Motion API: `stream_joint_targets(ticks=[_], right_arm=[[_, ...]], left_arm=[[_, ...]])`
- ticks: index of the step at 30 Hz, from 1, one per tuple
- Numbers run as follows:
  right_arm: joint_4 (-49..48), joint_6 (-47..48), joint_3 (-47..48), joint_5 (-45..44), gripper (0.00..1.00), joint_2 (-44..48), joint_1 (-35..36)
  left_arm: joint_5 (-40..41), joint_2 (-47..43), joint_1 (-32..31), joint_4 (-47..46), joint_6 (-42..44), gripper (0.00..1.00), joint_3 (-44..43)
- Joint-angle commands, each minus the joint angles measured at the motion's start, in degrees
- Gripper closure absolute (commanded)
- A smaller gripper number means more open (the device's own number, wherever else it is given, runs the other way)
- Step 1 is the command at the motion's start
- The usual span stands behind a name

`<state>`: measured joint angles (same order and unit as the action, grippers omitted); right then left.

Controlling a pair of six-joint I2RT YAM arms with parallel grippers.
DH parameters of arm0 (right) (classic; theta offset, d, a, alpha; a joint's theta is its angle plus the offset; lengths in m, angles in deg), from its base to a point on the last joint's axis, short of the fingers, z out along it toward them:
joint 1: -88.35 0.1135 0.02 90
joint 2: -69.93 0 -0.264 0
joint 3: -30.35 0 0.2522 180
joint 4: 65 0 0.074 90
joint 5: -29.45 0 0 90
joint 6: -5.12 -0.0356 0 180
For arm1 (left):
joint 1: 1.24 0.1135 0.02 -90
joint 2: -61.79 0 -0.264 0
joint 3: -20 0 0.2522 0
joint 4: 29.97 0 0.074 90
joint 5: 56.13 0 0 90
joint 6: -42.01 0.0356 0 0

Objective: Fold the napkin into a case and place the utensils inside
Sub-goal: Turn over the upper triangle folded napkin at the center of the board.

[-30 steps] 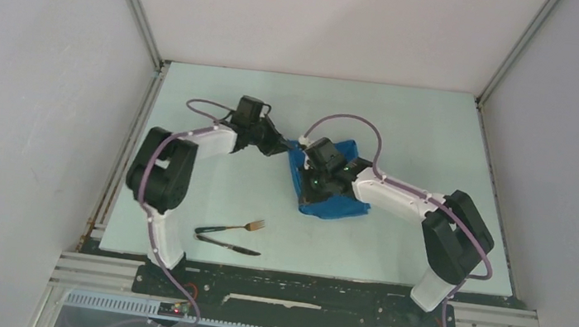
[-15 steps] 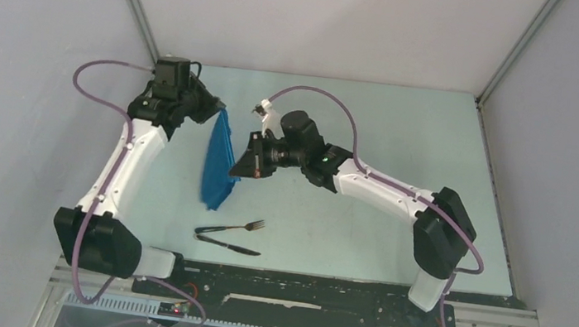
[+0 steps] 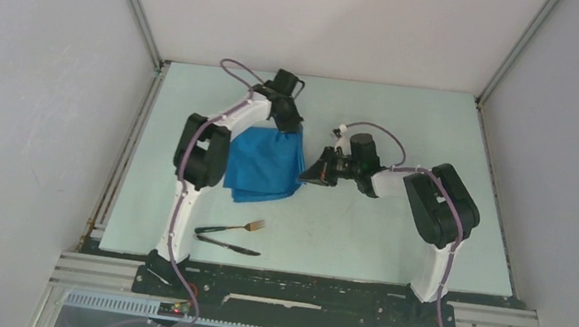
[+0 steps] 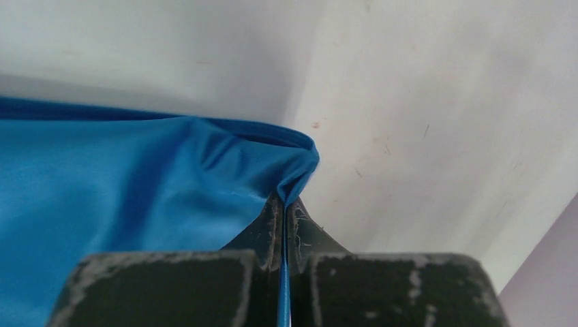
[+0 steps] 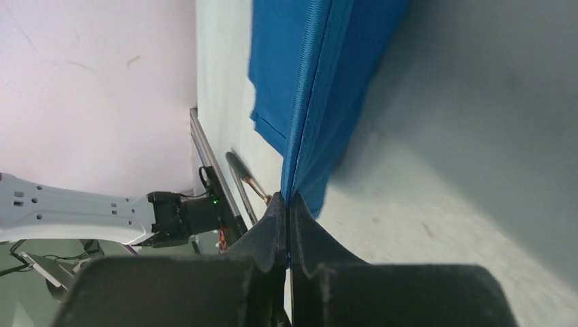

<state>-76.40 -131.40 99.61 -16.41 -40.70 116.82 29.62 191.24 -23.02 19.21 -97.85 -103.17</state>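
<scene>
The bright blue napkin [image 3: 263, 164] is a broad sheet left of the table's middle. No case shows in any view. My left gripper [image 3: 297, 129] is shut on the napkin's far right corner [image 4: 300, 160], with cloth pinched between the pads. My right gripper [image 3: 306, 176] is shut on its near right corner [image 5: 310, 177], and the right hem runs taut between the two. The utensils lie near the front edge, apart from the cloth: the fork [image 3: 240, 227] and, just in front of it, the dark knife [image 3: 229, 245].
Pale walls close the table [image 3: 395, 226] in at the back and on both sides, with metal rails at the left and right edges. The left arm's upright link [image 3: 202, 153] stands against the napkin's left side.
The napkin went from a broad sheet, to a narrow hanging strip, to a broad sheet now. Both arms shifted, each still shut on the cloth. Fork and knife have not moved.
</scene>
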Motion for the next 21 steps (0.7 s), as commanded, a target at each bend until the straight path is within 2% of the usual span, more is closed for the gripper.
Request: stream_joint_targets(ticks=[1, 4, 6, 7, 9, 10, 11, 12, 14, 15, 17, 20, 21], right_arm=[[-0.7, 2.0, -4.8, 9.9, 1.00, 1.7, -2.1], [0.6, 2.8, -7.4, 9.4, 1.00, 2.5, -4.5], [2.0, 3.2, -9.1, 8.3, 0.91, 4.1, -6.3], [3.8, 3.9, -10.3, 7.4, 0.83, 5.2, -7.2], [12.0, 7.7, -12.0, 2.5, 0.62, 9.8, -9.5], [17.0, 10.1, -12.5, -0.1, 0.50, 13.1, -10.7], [23.2, 13.2, -12.6, -4.1, 0.43, 16.7, -11.5], [29.9, 16.0, -12.6, -8.6, 0.36, 20.1, -11.9], [38.1, 20.6, -12.6, -15.9, 0.28, 26.4, -12.3], [40.1, 21.7, -12.6, -16.9, 0.26, 28.6, -13.2], [40.7, 22.1, -12.8, -16.2, 0.25, 31.1, -15.3], [36.1, 18.7, -12.1, -13.6, 0.27, 29.4, -16.0], [33.5, 16.0, -11.9, -12.8, 0.30, 28.1, -15.9]], left_arm=[[3.9, 3.3, -2.5, -9.1, 1.0, 1.00, -11.6], [2.1, 7.0, -4.3, -10.0, 0.5, 1.00, -15.4], [1.4, 8.2, -5.3, -11.2, 0.9, 0.99, -16.2], [0.8, 8.7, -5.6, -11.7, 1.3, 0.92, -16.7], [-0.6, 9.2, -6.2, -10.6, 3.1, 0.67, -19.1], [-1.1, 9.0, -6.5, -9.0, 4.7, 0.56, -20.8], [-1.2, 8.4, -6.7, -5.1, 7.3, 0.45, -24.0], [-1.2, 7.7, -6.9, -0.8, 9.3, 0.37, -26.7], [-1.7, 4.0, -7.4, 6.2, 13.7, 0.31, -29.3], [-1.2, 0.9, -7.6, 8.5, 15.7, 0.29, -27.6], [0.8, -7.0, -7.5, 9.7, 18.1, 0.26, -18.5], [0.0, -18.0, -6.9, 7.9, 20.1, 0.17, -1.7], [-0.1, -20.9, -6.8, 7.4, 20.7, 0.17, 3.2]])
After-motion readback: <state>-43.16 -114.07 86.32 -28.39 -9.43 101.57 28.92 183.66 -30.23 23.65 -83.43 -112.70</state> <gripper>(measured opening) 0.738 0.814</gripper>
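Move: Each hand pinches one end of the folded napkin's right edge, a few centimetres above the board. The bare spot for the far corner lies about 11 cm right of the left hand, nearly level; the near corner's spot lies 8 cm right and 4 cm back of the right hand. The napkin's middle is 11 cm left of the right hand and 4 cm ahead; the fork is 19 cm left, 15 cm back, and the knife 5 cm nearer. Still pinching the edge, both hands sweep right and dip 2 to 4 cm towards the board, then open wide and let go of the napkin. The left travels about 10 cm right before rising some 12 cm, easing back and left above the cloth; the right keeps drawing away rightward, about 15 cm in all, lifts late and tips its fingers down some 20 degrees. ##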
